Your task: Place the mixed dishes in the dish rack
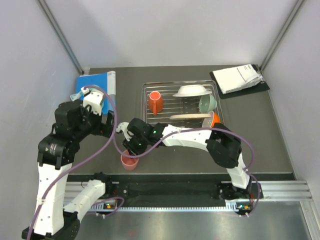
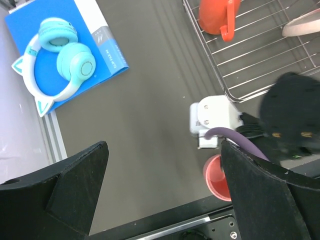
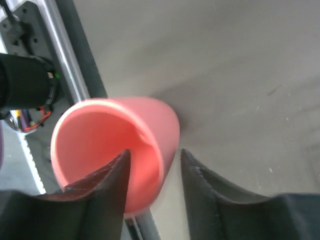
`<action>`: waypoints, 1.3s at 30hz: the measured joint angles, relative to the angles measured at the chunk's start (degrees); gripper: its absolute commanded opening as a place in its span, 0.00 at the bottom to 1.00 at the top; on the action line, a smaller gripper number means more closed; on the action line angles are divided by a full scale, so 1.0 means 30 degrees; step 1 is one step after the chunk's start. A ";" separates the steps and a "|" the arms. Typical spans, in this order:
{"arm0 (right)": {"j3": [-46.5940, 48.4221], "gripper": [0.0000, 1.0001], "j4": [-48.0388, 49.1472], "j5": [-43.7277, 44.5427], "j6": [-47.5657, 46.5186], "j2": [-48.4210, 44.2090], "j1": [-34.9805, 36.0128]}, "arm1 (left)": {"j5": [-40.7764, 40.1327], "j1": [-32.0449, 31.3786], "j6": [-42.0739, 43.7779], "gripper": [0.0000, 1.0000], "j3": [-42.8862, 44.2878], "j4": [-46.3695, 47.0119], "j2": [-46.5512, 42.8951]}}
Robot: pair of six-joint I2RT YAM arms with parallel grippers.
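The pink cup [image 1: 129, 161] stands upright on the table near the front edge, left of the dish rack [image 1: 145, 102]. My right gripper [image 1: 132, 150] is closing on the cup. In the right wrist view, one finger is inside the cup [image 3: 115, 145] and the other outside its wall, with a gap left at the gripper [image 3: 152, 155]. My left gripper [image 2: 164, 150] is open and empty above the table, and the cup [image 2: 218, 177] shows beside its right finger. The rack holds the orange mug [image 1: 155, 101], white shallow bowl [image 1: 191, 90], mint-green bowl [image 1: 207, 103], plate [image 1: 187, 117] and orange bowl [image 1: 214, 119].
A blue book [image 1: 97, 85] with teal headphones [image 2: 65, 55] on it lies at the back left. White papers on a black board [image 1: 240, 77] lie at the back right. A metal rail [image 1: 280, 190] runs along the table's front edge, just beyond the cup.
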 measured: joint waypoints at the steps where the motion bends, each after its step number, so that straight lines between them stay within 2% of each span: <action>1: 0.0080 0.08 0.0036 0.0036 -0.0051 0.0291 0.0000 | 0.0051 0.0000 0.0073 0.99 0.0277 -0.0189 0.0109; 2: 0.0153 0.00 -0.0015 -0.0007 -0.0080 0.0495 -0.0007 | 0.0073 0.0000 0.0146 0.99 0.0525 -0.0335 0.0160; 8: 0.0073 0.00 -0.0364 0.0007 -0.0153 0.0306 -0.0029 | 0.0495 -0.0007 0.0255 0.99 0.2288 -0.0393 0.0707; 12: -0.0780 0.00 -0.0838 -0.0211 -0.0073 -0.2040 -0.0401 | 0.1348 -0.0044 0.0160 0.99 0.4080 0.0743 0.1770; 16: -0.1166 0.00 -0.0117 -0.1821 0.0838 -0.5595 -0.1792 | 0.1894 -0.0044 -0.0160 0.99 0.6098 0.2135 0.2849; 20: -0.4116 0.00 0.4437 -0.4466 0.3483 -1.0506 -0.4896 | 0.2623 -0.0044 -0.1297 0.99 0.6710 0.3832 0.3359; 23: -0.7934 0.00 1.0280 -0.6586 0.7169 -1.3566 -0.7512 | 0.3592 -0.0044 -0.2397 0.99 0.6375 0.4852 0.3497; 25: -1.0353 0.00 1.4826 -0.7694 1.0163 -1.4426 -0.8612 | 0.4481 -0.0044 -0.3147 0.99 0.6462 0.5319 0.3891; 29: -1.4025 0.00 2.3336 -0.9449 1.6823 -1.3566 -1.0003 | 0.8065 -0.0044 -0.4641 0.99 0.8939 0.5435 0.6186; 32: -1.4775 0.00 2.7343 -0.9777 2.1296 -1.1686 -1.0615 | 1.1468 -0.0029 -0.5989 0.99 1.2109 0.5413 0.8954; 35: -1.4746 0.00 2.9645 -0.9479 2.5216 -0.9398 -1.1118 | 1.3930 0.0182 -0.7497 0.99 1.2830 0.5843 1.0659; 39: -1.4141 0.00 3.0010 -0.9122 2.7787 -0.7541 -1.1315 | 1.6735 0.0765 -0.9581 0.99 1.1934 0.6652 1.1526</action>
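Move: The pink cup stands upright right by my right fingertips: its middle is about 3 cm back and 1 cm left of them, some 4 cm lower. The rack's middle is about 27 cm ahead and 23 cm to the right, with the orange mug in it 28 cm ahead, 10 cm right. From my raised left hand the cup lies about 9 cm back, 8 cm right and 27 cm down; the orange mug some 22 cm ahead, 18 cm right and 25 cm down. My right hand sinks just over a centimetre and pinches the cup's far wall, one finger inside, then lifts it by over 25 cm and carries it right and forward towards the rack, easing down near the end while rolling some 60 degrees, fingers swinging from down-left to upward. My open left hand climbs, then sweeps right about 15 cm and a little forward, rolling and turning clockwise to face the cup. ##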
